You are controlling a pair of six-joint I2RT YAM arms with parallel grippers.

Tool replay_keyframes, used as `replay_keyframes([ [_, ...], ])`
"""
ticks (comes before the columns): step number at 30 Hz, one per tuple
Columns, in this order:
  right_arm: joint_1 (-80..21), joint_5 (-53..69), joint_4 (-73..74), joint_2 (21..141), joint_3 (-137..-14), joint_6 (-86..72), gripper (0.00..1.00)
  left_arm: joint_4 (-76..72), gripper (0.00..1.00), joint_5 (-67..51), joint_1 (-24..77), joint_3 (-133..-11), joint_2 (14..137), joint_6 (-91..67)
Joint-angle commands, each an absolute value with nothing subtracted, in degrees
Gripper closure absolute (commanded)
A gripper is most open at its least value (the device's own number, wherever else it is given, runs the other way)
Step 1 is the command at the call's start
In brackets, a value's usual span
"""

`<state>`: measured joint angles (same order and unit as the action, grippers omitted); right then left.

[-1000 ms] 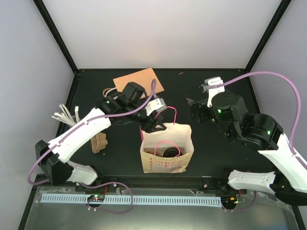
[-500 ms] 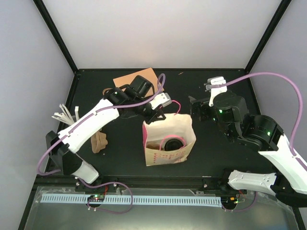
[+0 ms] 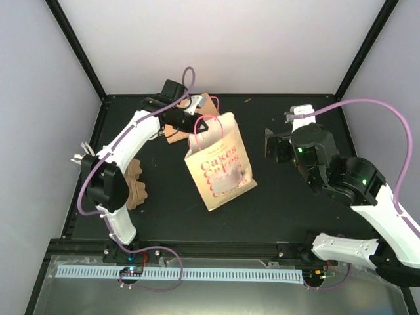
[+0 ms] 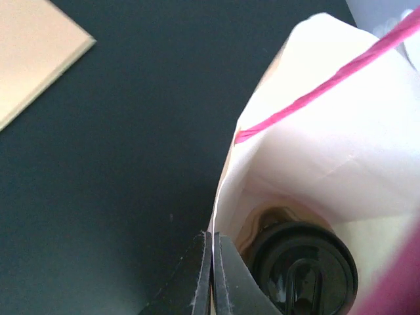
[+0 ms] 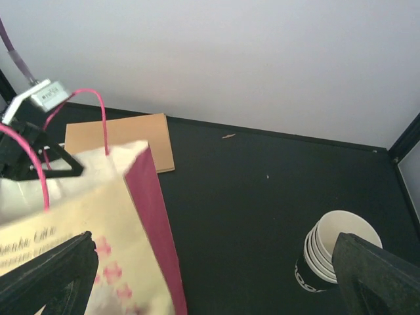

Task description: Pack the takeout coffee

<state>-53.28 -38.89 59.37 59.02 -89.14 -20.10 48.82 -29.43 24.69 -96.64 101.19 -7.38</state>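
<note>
My left gripper point(image 3: 190, 118) is shut on the top rim of the cream paper bag point(image 3: 220, 164) with pink handles and pink lettering. The bag hangs tilted, its mouth toward the back left. In the left wrist view the closed fingertips point(image 4: 212, 262) pinch the bag's thin edge point(image 4: 226, 190). Deep inside the bag lies the takeout coffee point(image 4: 302, 269); only its black lid shows. My right gripper point(image 3: 272, 146) stands open to the right of the bag, holding nothing. In the right wrist view the right gripper point(image 5: 210, 289) is wide open, with the bag point(image 5: 72, 223) at the left.
A brown cardboard sheet point(image 3: 209, 103) lies at the back behind the bag. A brown pulp carrier point(image 3: 136, 184) and thin white sticks point(image 3: 82, 154) sit at the left. A stack of nested paper cups point(image 5: 331, 252) stands near the right gripper.
My left gripper closed on the bag's rim and swung toward the back, lifting and tilting the bag so its printed side faces up. The right arm has barely moved.
</note>
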Motion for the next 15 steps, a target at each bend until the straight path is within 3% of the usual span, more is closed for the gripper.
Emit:
replay_keyframes([
  [1, -52.6, -41.3, 60.5, 60.0, -88.7, -21.4, 0.00, 41.3, 0.99, -31.0, 20.0, -97.9, 102.6, -16.0],
  [15, -52.0, -41.2, 59.1, 61.0, -87.1, -20.6, 0.00, 34.3, 0.98, -27.3, 14.9, -96.5, 99.9, -20.8],
])
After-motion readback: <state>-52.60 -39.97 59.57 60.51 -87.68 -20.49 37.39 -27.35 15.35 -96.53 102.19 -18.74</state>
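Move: The orange flat sheet towards which the paper bag is carried lies about 14 cm ahead of the left hand, 3 cm to its left and 22 cm below. The bag, its rim already pinched in that hand, has its middle roughly 7 cm back, 6 cm right and 11 cm below; the brown cup trays are about 13 cm back, 25 cm left and 21 cm down. From the right hand, the orange sheet lies some 29 cm ahead, 26 cm left and 40 cm down. The paper bag is hauled by its rim forward and to the left, towards the orange sheet, the closed left fingers keeping their pinch. The hand covers roughly 10 cm, quick at first and then slowing; it dips about 1 cm, then climbs about 3 cm, while turning some 20 degrees counter-clockwise. ##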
